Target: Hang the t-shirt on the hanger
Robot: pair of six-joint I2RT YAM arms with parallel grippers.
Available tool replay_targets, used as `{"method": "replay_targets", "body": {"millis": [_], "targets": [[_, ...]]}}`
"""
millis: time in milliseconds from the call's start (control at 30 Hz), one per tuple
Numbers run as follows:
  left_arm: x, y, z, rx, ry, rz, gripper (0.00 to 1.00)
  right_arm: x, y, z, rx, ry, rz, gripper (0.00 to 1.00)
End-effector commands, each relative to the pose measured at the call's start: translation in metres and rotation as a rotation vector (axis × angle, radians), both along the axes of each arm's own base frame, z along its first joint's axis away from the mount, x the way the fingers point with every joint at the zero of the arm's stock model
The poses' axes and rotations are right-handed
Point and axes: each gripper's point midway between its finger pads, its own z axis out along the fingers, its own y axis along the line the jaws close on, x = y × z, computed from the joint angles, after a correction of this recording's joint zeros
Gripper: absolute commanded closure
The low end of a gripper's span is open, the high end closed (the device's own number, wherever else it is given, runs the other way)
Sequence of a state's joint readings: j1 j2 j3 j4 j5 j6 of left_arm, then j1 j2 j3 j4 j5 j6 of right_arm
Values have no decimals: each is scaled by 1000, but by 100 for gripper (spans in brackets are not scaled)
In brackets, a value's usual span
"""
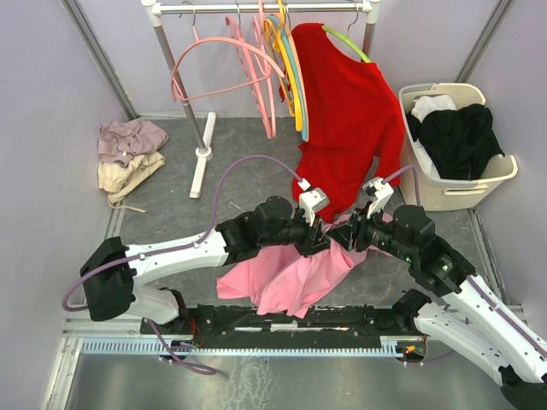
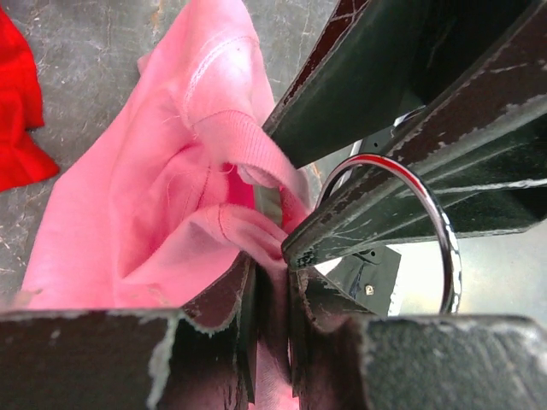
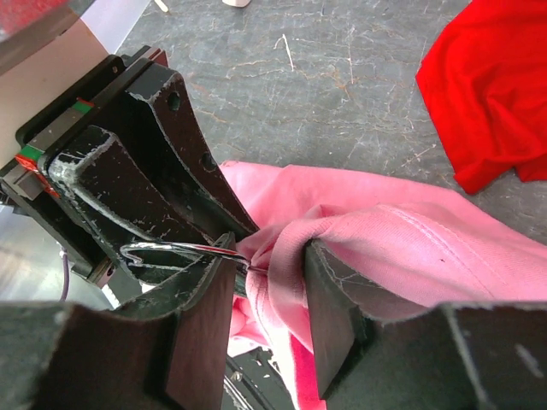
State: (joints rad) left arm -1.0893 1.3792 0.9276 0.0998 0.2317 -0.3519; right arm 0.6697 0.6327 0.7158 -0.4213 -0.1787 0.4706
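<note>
The pink t-shirt (image 1: 291, 273) hangs bunched between my two arms above the near floor. My left gripper (image 1: 323, 239) is shut, with pink cloth pinched in its narrow gap (image 2: 272, 269). Only the hanger's metal hook shows, curving out beside those fingertips (image 2: 448, 256) and running into the collar (image 3: 171, 248). The rest of the hanger is hidden inside the t-shirt (image 2: 128, 213). My right gripper (image 1: 342, 237) faces the left one tip to tip. Its jaws stand apart (image 3: 269, 256), and a fold of the ribbed collar (image 3: 410, 239) lies between them and over one finger.
A clothes rail (image 1: 256, 8) at the back carries pink hangers (image 1: 248, 68) and a red shirt (image 1: 350, 111) whose hem reaches down just behind the grippers. A beige basket (image 1: 496, 175) of dark and white clothes stands at the right. A heap of clothes (image 1: 128, 154) lies at the left wall.
</note>
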Motion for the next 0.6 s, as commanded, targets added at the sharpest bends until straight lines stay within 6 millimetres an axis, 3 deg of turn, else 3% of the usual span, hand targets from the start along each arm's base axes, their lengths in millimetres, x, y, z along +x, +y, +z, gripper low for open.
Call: {"method": "replay_targets", "body": {"millis": [0,200,267,367,433,567], "targets": [[-12,-20,60,-174,-5,-74,97,19,-4,41,55,-137,-80,57],[-10,-23,63,-175,6,-67,97,28,-3,51,93,-167,-123,64],[-9,-24,61,-169,9,-64,97,29,-3,57,106,-181,-129,75],[-7,-23,62,-164,4,-51,97,28,-3,67,131,-203,-133,98],[-4,-21,67,-158,-12,-35,97,27,-4,74,133,-212,-129,99],[6,-9,84,-123,-78,16,82,24,-15,84,100,-223,-156,99]]}}
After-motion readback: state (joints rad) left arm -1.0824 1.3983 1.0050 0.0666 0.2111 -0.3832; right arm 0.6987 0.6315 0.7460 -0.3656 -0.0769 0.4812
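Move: The hanger's hook, where it comes out of the pink t-shirt's collar, already lies between the right hand's half-open tips, about 1 cm to that hand's left and level with it fore and aft. For the left hand, which keeps hold of the collar cloth, the hook's foot is some 3 cm to its right. From the right hand, the t-shirt's body hangs about 9 cm back, 10 cm left and 10 cm lower, and the red shirt's middle is roughly 30 cm ahead and 4 cm right. The right hand closes its half-open fingers almost fully on the foot of the hook at the collar, rising some 2.5 cm and easing a little over 1 cm forward as its fingers tilt up about 5 degrees. Alongside it, the left hand keeps its pinch on the collar cloth and lifts about 2 cm, drifting roughly 1 cm forward and 1 cm to the right, so the neck of the shirt goes up between both hands. ##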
